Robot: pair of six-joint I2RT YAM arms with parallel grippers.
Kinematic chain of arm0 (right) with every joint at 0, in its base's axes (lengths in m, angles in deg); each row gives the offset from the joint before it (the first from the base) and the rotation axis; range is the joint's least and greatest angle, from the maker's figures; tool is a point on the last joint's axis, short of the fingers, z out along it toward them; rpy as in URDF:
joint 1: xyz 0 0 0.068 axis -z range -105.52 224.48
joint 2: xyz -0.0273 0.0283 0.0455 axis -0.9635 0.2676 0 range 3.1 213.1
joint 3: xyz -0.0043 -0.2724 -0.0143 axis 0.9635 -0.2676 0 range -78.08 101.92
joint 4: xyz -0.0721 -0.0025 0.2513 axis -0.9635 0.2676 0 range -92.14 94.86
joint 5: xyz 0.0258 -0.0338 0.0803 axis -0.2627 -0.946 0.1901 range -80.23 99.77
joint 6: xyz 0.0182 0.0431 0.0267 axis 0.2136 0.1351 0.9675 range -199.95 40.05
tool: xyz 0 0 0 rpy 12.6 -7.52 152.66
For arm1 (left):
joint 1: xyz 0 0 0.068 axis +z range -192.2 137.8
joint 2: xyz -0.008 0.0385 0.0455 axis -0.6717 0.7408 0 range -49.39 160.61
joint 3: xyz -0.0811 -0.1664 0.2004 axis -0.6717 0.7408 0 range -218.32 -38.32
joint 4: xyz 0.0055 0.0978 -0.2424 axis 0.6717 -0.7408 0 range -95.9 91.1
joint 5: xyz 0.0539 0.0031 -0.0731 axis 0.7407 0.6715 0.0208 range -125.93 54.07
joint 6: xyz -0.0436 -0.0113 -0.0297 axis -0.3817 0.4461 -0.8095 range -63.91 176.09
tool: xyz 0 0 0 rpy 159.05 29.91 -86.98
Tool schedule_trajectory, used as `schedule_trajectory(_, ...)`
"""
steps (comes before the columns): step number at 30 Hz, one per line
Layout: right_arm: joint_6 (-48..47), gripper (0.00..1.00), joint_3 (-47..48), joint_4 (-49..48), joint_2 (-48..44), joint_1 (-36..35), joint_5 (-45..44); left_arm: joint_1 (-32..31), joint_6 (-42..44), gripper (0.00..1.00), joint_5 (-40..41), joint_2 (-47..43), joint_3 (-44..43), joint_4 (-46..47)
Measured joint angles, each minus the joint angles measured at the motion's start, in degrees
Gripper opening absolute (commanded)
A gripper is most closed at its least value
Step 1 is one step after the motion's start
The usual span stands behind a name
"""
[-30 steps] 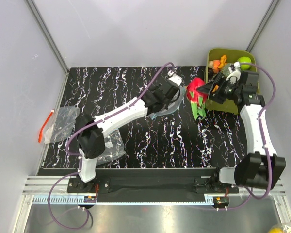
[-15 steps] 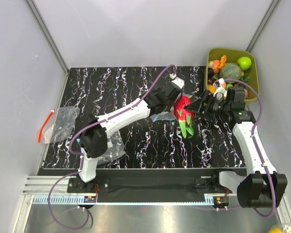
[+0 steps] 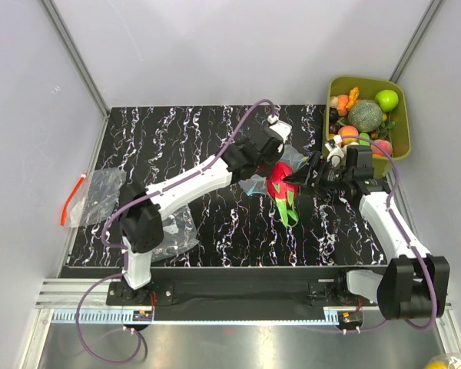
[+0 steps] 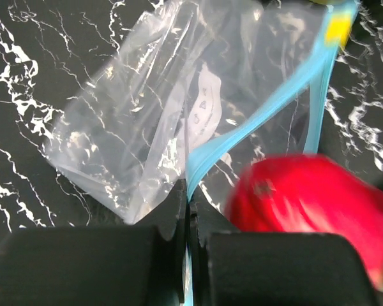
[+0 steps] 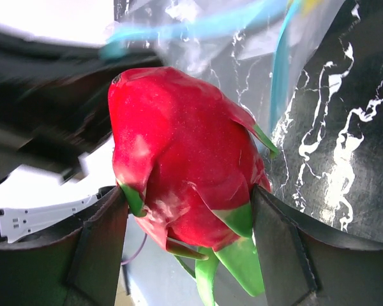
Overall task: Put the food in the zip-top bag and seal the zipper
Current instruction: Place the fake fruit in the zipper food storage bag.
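Note:
My left gripper (image 4: 189,203) is shut on the blue-green zipper strip (image 4: 255,121) of the clear zip-top bag (image 4: 140,115) and holds its mouth up over the table's middle, as the top view (image 3: 263,157) shows. My right gripper (image 5: 188,210) is shut on a red toy dragon fruit with green leaves (image 5: 185,172). In the top view the fruit (image 3: 280,183) is right at the bag's mouth, next to my left gripper. The bag's body (image 3: 255,183) is mostly hidden under the left arm there.
An olive-green tub (image 3: 403,127) of more toy fruits and vegetables stands at the back right. A clear bag with an orange-red strip (image 3: 92,194) lies at the left edge. Another crinkled clear bag (image 3: 175,234) lies near the left arm's base.
My right gripper has carried the dragon fruit from beside the tub leftward and nearer, up to the bag's mouth. My left gripper has kept hold of the bag, shifting slightly.

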Motion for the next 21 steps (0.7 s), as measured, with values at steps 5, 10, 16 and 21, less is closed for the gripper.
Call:
schedule_trajectory(5,2.14,0.29,-0.70,-2.49,3.69,-0.13,-0.04,0.00,0.39,0.00,-1.86,-4.81,4.68,2.91)
schedule_trajectory(10,4.48,0.29,-0.70,-5.20,6.21,-0.24,-0.07,-0.04,1.51,0.00,-4.79,-7.43,6.47,4.35)
schedule_trajectory(16,6.75,0.28,-0.46,-8.11,8.04,-0.31,-0.26,-0.85,1.92,0.00,-10.47,-8.59,8.46,5.11)
schedule_trajectory(21,6.88,0.29,-0.17,-7.56,8.46,-0.35,-0.81,-0.92,2.19,0.00,-12.46,-8.59,8.90,5.64)
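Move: My right hand already grips the dragon fruit, and the bag's open mouth lies about 5 cm ahead of that hand and 3 cm to its left, roughly level with it. From my left hand, shut on one zipper lip, the fruit is about 4 cm back, 3 cm to the right and 3 cm lower. The food bin stands some 16 cm ahead and 20 cm right of my right hand, about 10 cm lower. I draw the pinched zipper lip back over the dragon fruit with my left hand, about 5 cm towards myself, lifting it some 3 cm early on and turning the hand roughly 10 degrees clockwise. Meanwhile my right hand sinks a couple of centimetres and feeds the fruit about 3 cm forward into the mouth, tipping down slightly. Both grips hold. ##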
